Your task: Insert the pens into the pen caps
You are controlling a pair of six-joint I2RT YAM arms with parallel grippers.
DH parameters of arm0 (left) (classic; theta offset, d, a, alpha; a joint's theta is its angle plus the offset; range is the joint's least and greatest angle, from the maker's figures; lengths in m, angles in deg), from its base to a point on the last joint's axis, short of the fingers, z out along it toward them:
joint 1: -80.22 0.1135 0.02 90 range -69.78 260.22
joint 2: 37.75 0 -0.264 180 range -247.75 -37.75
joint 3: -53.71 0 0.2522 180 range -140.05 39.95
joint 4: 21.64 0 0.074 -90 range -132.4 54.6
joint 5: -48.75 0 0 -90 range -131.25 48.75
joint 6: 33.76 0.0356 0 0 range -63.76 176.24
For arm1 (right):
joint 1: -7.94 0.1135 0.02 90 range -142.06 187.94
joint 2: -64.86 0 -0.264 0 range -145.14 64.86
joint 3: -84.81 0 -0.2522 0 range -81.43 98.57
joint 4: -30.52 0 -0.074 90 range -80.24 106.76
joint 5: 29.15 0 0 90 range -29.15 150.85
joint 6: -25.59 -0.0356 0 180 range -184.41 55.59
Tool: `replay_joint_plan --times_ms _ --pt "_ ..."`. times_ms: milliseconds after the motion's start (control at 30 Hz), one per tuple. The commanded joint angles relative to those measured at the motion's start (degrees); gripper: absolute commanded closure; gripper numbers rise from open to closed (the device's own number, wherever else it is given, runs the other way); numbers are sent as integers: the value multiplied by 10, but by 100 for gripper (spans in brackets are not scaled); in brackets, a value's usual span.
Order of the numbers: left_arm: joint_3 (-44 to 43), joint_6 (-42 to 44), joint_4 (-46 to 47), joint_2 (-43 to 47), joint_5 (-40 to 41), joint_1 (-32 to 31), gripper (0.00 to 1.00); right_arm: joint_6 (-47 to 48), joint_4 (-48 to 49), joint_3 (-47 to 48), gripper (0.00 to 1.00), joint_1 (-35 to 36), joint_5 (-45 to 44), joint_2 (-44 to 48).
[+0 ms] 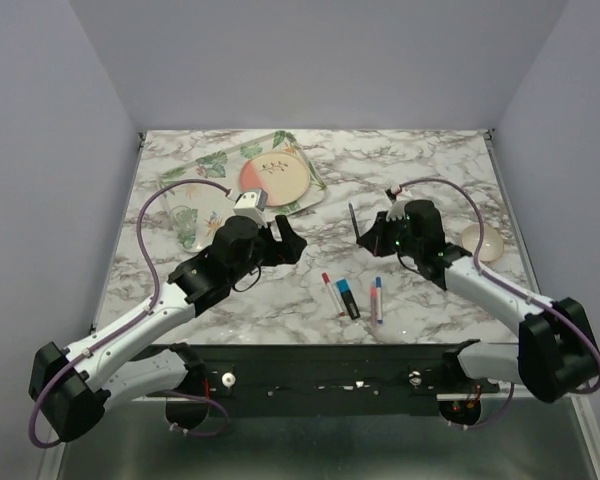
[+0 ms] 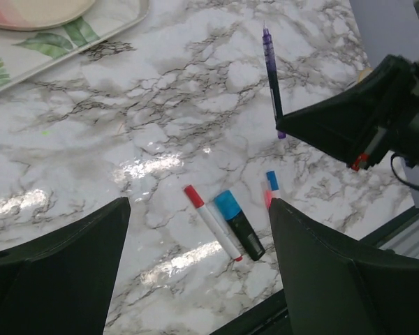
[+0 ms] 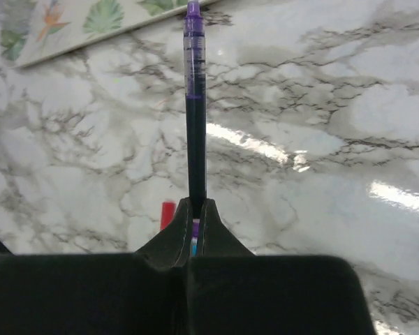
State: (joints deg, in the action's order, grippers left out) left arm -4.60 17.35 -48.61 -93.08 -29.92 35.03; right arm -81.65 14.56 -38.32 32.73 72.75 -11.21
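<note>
My right gripper (image 1: 362, 235) (image 3: 195, 206) is shut on the lower end of a thin dark navy pen (image 3: 195, 105) (image 2: 273, 80) (image 1: 351, 218). The pen stands upright above the marble table, its purple tip pointing away from the fingers. My left gripper (image 1: 285, 240) (image 2: 200, 203) hangs open and empty just left of it. On the table below lie a white pen with a red cap (image 1: 333, 293) (image 2: 213, 223), a chunky dark marker with a bright blue cap (image 1: 348, 298) (image 2: 239, 225), and a pink pen and a separate white pen with a blue cap (image 1: 376, 298) (image 2: 270, 187), partly hidden by my left finger.
A leaf-patterned tray (image 1: 310, 195) with a pink-and-cream plate (image 1: 273, 178) lies at the back left. A cream oval object (image 1: 483, 240) rests near the right edge, beside my right arm. The black base rail runs along the near edge.
</note>
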Motion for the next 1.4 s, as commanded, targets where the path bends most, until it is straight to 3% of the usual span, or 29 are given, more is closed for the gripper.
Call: replay_joint_plan --times_ms 0,233,567,867,1067,1133,1167,1300,1367 --pt "5 -25 107 -27 -132 34 15 -94 232 -136 99 15 132 90" --pt "-4 3 194 -67 -221 36 21 -176 380 -233 99 56 173 195" --pt "-2 -6 267 -115 -272 36 29 -206 423 -261 99 76 185 225" --pt "-18 -15 302 -150 -318 36 46 -201 401 -247 99 89 196 226" --pt "-16 -27 324 -163 -348 36 76 -199 391 -237 99 96 195 220" --pt "-16 -34 332 -165 -356 36 95 -197 388 -231 98 97 202 211" --pt "-15 -36 336 -166 -366 36 100 -196 387 -230 93 97 205 207" --pt "-11 -56 356 -169 -394 36 100 -205 380 -221 58 97 202 195" --pt "-9 -69 370 -170 -402 37 100 -206 382 -218 54 98 200 189"
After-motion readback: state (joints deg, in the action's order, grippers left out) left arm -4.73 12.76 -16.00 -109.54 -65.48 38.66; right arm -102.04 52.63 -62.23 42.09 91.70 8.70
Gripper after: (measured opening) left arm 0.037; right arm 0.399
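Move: The purple pen is upright in the right fingers; its middle stands about 15 cm right of the left hand, 8 ahead and 5 lower. From the right hand, the open left gripper is some 17 cm left, 7 back and 10 higher. The blue-capped marker lies roughly 13 cm back, 2 left and 9 below the right hand, the red marker 12 back and 6 left at the same height. Right hand brings pen back some 12 cm and up; left reaches 10 cm rightward, pinches pen; right releases. ##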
